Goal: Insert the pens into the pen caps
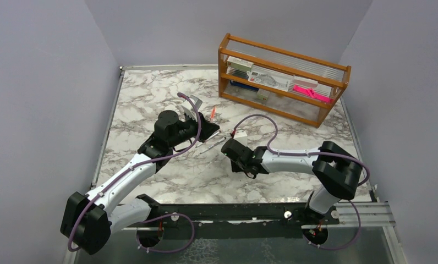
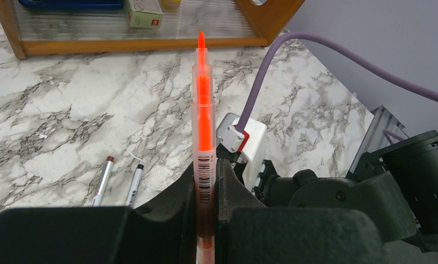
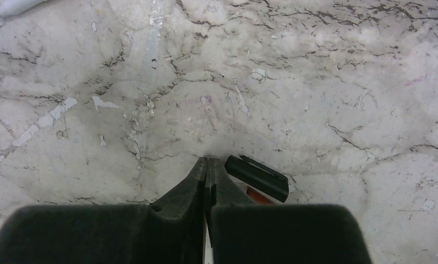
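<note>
My left gripper is shut on the translucent orange-red pen, which stands up out of the jaws with its orange tip pointing away. In the top view that gripper hovers mid-table with the pen tip sticking out. Two silvery-grey pens lie side by side on the marble below it. My right gripper is shut with nothing between the jaws, its tips down at the marble. The black pen cap lies just right of those tips. A dark red cap peeks out behind the right finger.
A wooden rack with boxes and a pink strip stands at the back right. The two arms' wrists are close together mid-table. A purple cable loops over the right arm. A metal rail runs along the near edge.
</note>
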Robot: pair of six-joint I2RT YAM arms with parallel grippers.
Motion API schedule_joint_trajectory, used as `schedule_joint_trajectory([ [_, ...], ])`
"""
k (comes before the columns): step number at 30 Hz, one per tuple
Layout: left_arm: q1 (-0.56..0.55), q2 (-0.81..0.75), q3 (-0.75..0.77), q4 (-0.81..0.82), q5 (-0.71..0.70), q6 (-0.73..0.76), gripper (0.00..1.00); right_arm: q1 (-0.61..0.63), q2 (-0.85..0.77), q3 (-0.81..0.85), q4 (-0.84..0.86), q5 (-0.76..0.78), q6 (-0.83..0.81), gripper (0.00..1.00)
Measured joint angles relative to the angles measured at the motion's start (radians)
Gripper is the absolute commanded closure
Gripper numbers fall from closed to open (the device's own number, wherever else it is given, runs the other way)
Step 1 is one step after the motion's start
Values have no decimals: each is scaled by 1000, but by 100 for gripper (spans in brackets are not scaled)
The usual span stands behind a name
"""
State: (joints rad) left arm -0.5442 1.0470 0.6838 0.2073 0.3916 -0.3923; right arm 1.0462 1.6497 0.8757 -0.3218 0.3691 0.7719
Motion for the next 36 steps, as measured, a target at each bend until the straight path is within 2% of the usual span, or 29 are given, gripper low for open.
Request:
schedule_joint_trajectory([
  [21,0,-5,-13,9,4,-17,100,33,-113,-100,-8,-20,61,99],
  [31,0,-5,-13,11,4,-19,100,34,-203,-91,8,-16,27,70],
  [36,0,-5,-13,11,4,-19,100,34,-188,-80,-29,1,25,62],
])
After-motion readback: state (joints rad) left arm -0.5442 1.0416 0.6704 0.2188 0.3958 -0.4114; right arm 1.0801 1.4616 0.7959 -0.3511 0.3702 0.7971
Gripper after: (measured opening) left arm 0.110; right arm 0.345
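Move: The right hand's closed fingertips are down by the table just left of the caps: the black cap lies about 3 cm to the right and 1 cm ahead, scarcely 1 cm lower, with the brown cap roughly 2 cm back and 2 cm farther right of it. The black marker lies some 8 cm ahead and 9 cm left of the right hand. From the left hand, which still holds the orange pen, the black cap is about 9 cm right, 6 cm back and 23 cm below. The right hand, fingers shut and pointing steeply down, travels low over the table about 2.5 cm back and a little over 1 cm to the right, drawing back along the left ends of the black and brown caps without taking either. Then it rises about 3.5 cm clear of the table, tilting only slightly, and its fingers open to roughly a third, ending above and just left of the brown cap and sinking slightly, while the left hand holds still and keeps its grip on the orange pen. ##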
